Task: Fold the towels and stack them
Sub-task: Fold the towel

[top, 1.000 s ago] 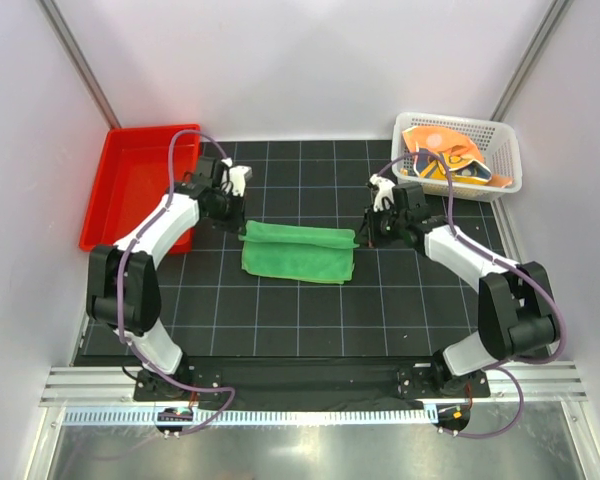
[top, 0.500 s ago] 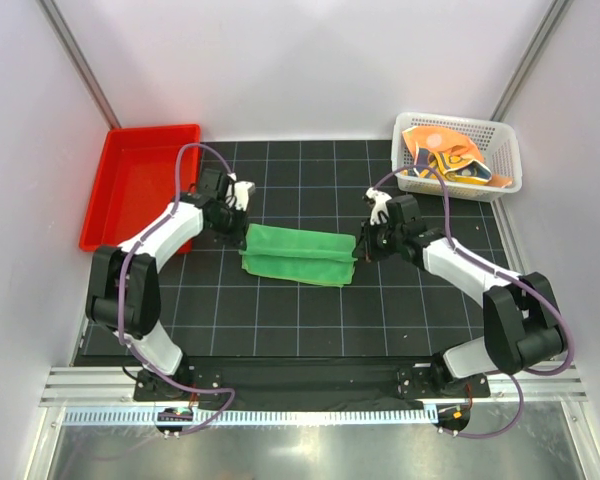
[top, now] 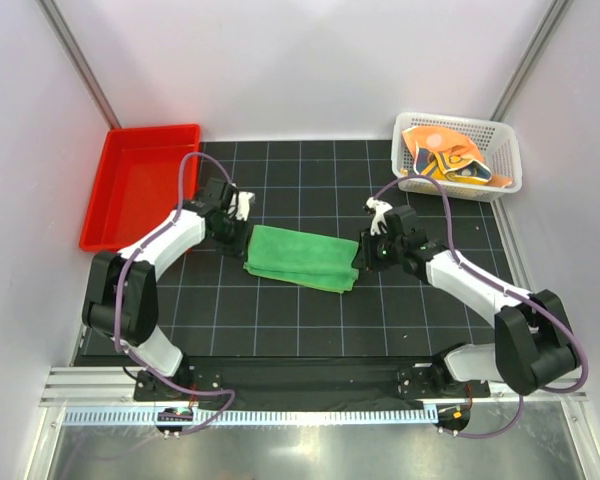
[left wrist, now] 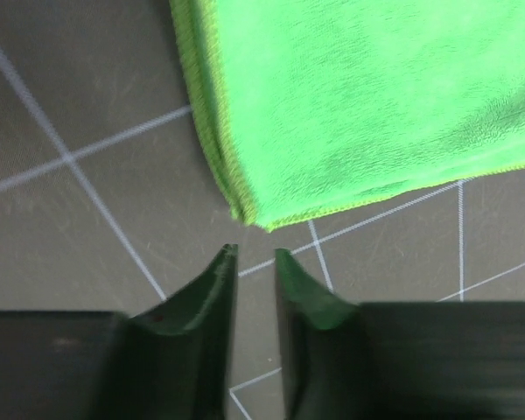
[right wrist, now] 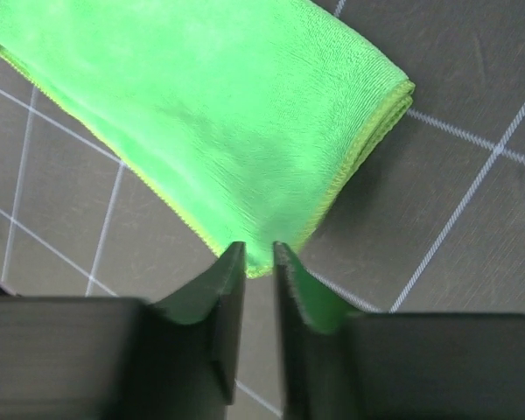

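Observation:
A green towel (top: pixel 302 258) lies folded in a long strip on the black grid mat, its folded edges showing in both wrist views. My left gripper (top: pixel 242 233) sits at its left end, jaws a little apart; the towel's corner (left wrist: pixel 359 105) lies just beyond the fingertips (left wrist: pixel 254 254), with bare mat between them. My right gripper (top: pixel 366 252) sits at the right end, jaws narrowly apart (right wrist: pixel 259 248), and the towel's corner (right wrist: pixel 210 122) reaches just to their tips. Two more towels, orange and yellow-orange (top: pixel 443 156), lie crumpled in the white basket.
A white mesh basket (top: pixel 510 172) stands at the back right of the mat. A red plastic tray (top: pixel 140 185) stands at the back left, just beyond the left arm. White walls with metal posts enclose the back and sides.
Both grippers carried the towel's far edge toward the near side, folding it into a narrower strip. Their jaws have since parted and let the corners go.

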`<control>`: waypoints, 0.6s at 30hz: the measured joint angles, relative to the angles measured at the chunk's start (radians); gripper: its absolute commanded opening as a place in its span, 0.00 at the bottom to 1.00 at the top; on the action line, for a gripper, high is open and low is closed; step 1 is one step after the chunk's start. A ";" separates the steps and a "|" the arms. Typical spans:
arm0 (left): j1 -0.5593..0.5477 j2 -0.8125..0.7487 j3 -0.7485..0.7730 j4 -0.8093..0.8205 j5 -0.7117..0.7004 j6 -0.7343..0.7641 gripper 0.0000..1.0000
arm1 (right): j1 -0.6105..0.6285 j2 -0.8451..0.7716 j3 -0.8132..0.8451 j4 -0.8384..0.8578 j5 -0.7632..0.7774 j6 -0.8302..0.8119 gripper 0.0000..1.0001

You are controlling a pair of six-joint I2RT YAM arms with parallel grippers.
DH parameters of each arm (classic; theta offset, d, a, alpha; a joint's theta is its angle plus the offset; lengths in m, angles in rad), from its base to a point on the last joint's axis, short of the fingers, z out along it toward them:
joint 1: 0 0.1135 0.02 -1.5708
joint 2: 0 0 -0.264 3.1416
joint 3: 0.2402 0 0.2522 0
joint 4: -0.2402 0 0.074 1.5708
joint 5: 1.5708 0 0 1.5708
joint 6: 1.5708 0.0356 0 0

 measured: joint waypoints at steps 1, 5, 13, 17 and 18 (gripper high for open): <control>-0.001 -0.008 -0.005 -0.004 -0.011 -0.011 0.38 | 0.002 -0.012 0.000 -0.009 0.003 0.007 0.35; -0.001 -0.032 -0.009 -0.017 -0.048 -0.061 0.45 | 0.006 -0.051 0.001 -0.050 0.004 0.056 0.45; -0.001 -0.034 -0.026 -0.012 -0.064 -0.236 0.54 | 0.008 -0.013 0.002 -0.097 0.084 0.233 0.50; -0.001 -0.018 -0.039 0.015 -0.046 -0.319 0.51 | 0.014 0.082 0.002 -0.078 0.119 0.300 0.50; -0.001 -0.011 -0.039 0.019 -0.045 -0.327 0.50 | 0.015 0.105 0.002 -0.069 0.125 0.309 0.50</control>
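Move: The green towel lies folded in a slightly crooked strip between the hands. Its near right corner is about 4 cm below the right hand, roughly 2 cm back and 1 cm left; the strip's middle is some 13 cm left and 4 cm ahead. The near left corner sits about 3 cm under the left hand, level with it, 1 cm right. The white basket is some 28 cm ahead and 24 cm right of the right hand; the red tray about 18 cm ahead and 27 cm left of the left hand. Down to the towel's near right corner goes the right hand: it first draws back and lifts about a centimetre, then sinks some 5 cm, turning clockwise and tipping its fingers steeper by about 15 degrees each. The left hand stays nearly in place by the near left corner, turning counter-clockwise. Both already part-open grippers open to about half; no fresh contact can be made out. ##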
